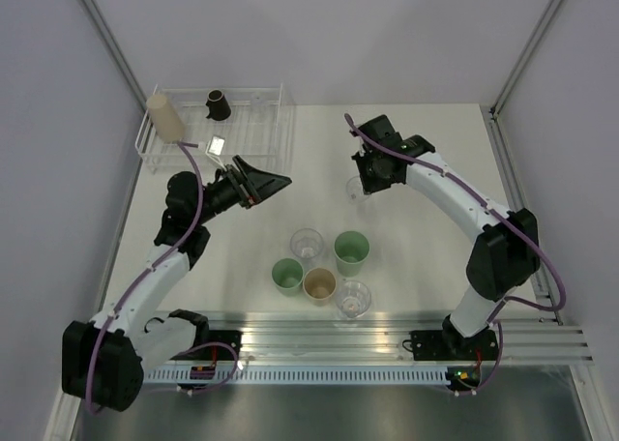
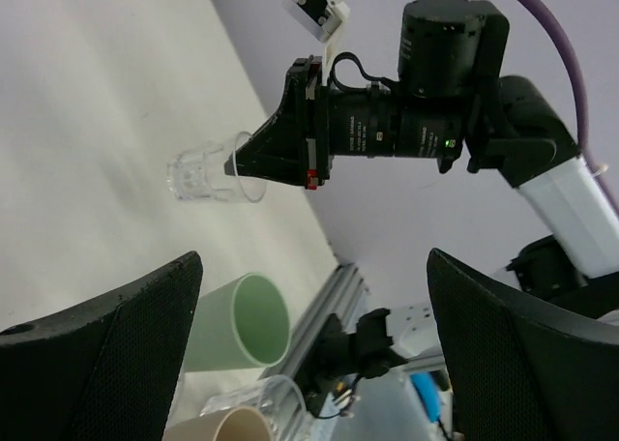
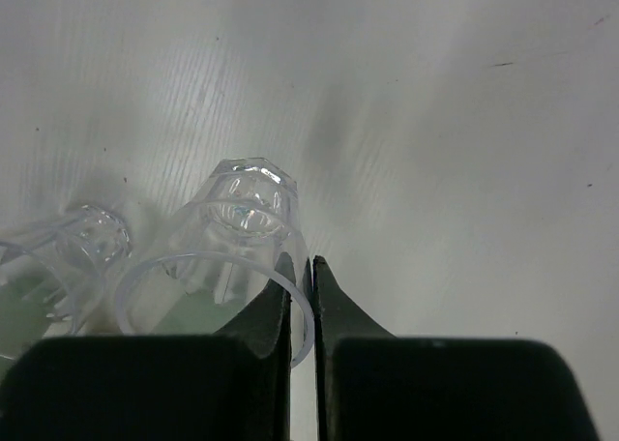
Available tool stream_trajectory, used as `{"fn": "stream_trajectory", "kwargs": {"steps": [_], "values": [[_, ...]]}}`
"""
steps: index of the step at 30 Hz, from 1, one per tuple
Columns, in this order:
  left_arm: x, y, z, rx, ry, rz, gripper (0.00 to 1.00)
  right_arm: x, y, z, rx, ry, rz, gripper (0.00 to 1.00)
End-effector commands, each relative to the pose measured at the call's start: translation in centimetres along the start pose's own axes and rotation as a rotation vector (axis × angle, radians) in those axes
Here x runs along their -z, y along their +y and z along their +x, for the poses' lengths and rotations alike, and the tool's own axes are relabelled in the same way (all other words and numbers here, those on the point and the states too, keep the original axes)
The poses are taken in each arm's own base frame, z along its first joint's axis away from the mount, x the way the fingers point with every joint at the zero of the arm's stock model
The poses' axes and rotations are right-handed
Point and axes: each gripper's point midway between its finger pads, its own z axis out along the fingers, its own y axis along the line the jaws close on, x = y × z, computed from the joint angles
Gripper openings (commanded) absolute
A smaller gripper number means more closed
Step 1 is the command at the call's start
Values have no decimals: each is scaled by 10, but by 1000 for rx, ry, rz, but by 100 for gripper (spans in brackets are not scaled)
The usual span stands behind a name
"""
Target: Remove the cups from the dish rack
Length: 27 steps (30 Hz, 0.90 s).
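The white wire dish rack (image 1: 280, 122) stands at the far left. In it lie a tan cup (image 1: 165, 117) on its side and a small black cup (image 1: 219, 104). My right gripper (image 1: 360, 182) is shut on the rim of a clear cup (image 1: 355, 191), one finger inside and one outside (image 3: 302, 284); the clear cup (image 3: 242, 228) hangs just above the table. My left gripper (image 1: 274, 180) hovers open and empty beside the rack's near right corner, its fingers (image 2: 106, 335) wide apart. The left wrist view also shows the held clear cup (image 2: 205, 175).
Several cups stand upright in a cluster at the table's near middle: a clear one (image 1: 307, 243), two mint green ones (image 1: 351, 251) (image 1: 287, 276), a tan one (image 1: 319, 284) and another clear one (image 1: 353, 299). An aluminium rail (image 1: 387, 335) runs along the near edge.
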Motion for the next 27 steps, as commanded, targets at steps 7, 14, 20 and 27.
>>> {"fn": "stream_trajectory", "kwargs": {"steps": [7,14,20,27], "values": [[46,26,28,-223,67,-225,100,-22,20,40,99,195,-70,1],[62,10,39,-269,79,-186,100,-44,35,69,138,271,-77,1],[72,0,43,-288,67,-164,100,-54,54,84,162,271,-88,1],[74,-7,46,-286,81,-144,100,-62,64,90,171,272,-97,1]]}}
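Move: The right hand, holding a clear cup by its rim, has its free spot about 6 cm back, 7 cm to its left and 13 cm lower. Bordering that spot, the nearer green cup stands some 13 cm back and 4 cm left of the hand, the standing clear cup roughly 11 cm back and 13 cm left, both about 13 cm below. From the empty left hand the free spot is about 8 cm right, 1 cm ahead and 25 cm down. Still pinching the clear cup's rim in its shut fingers, the right hand lowers the cup about 10 cm while coming back some 6 cm and left 5, towards the gap just beyond the green cup; its fingers tip some 15 degrees steeper and turn slightly counter-clockwise. The left hand, open and empty, backs off about 7 cm and drifts left and a little down, rolling about 15 degrees. ##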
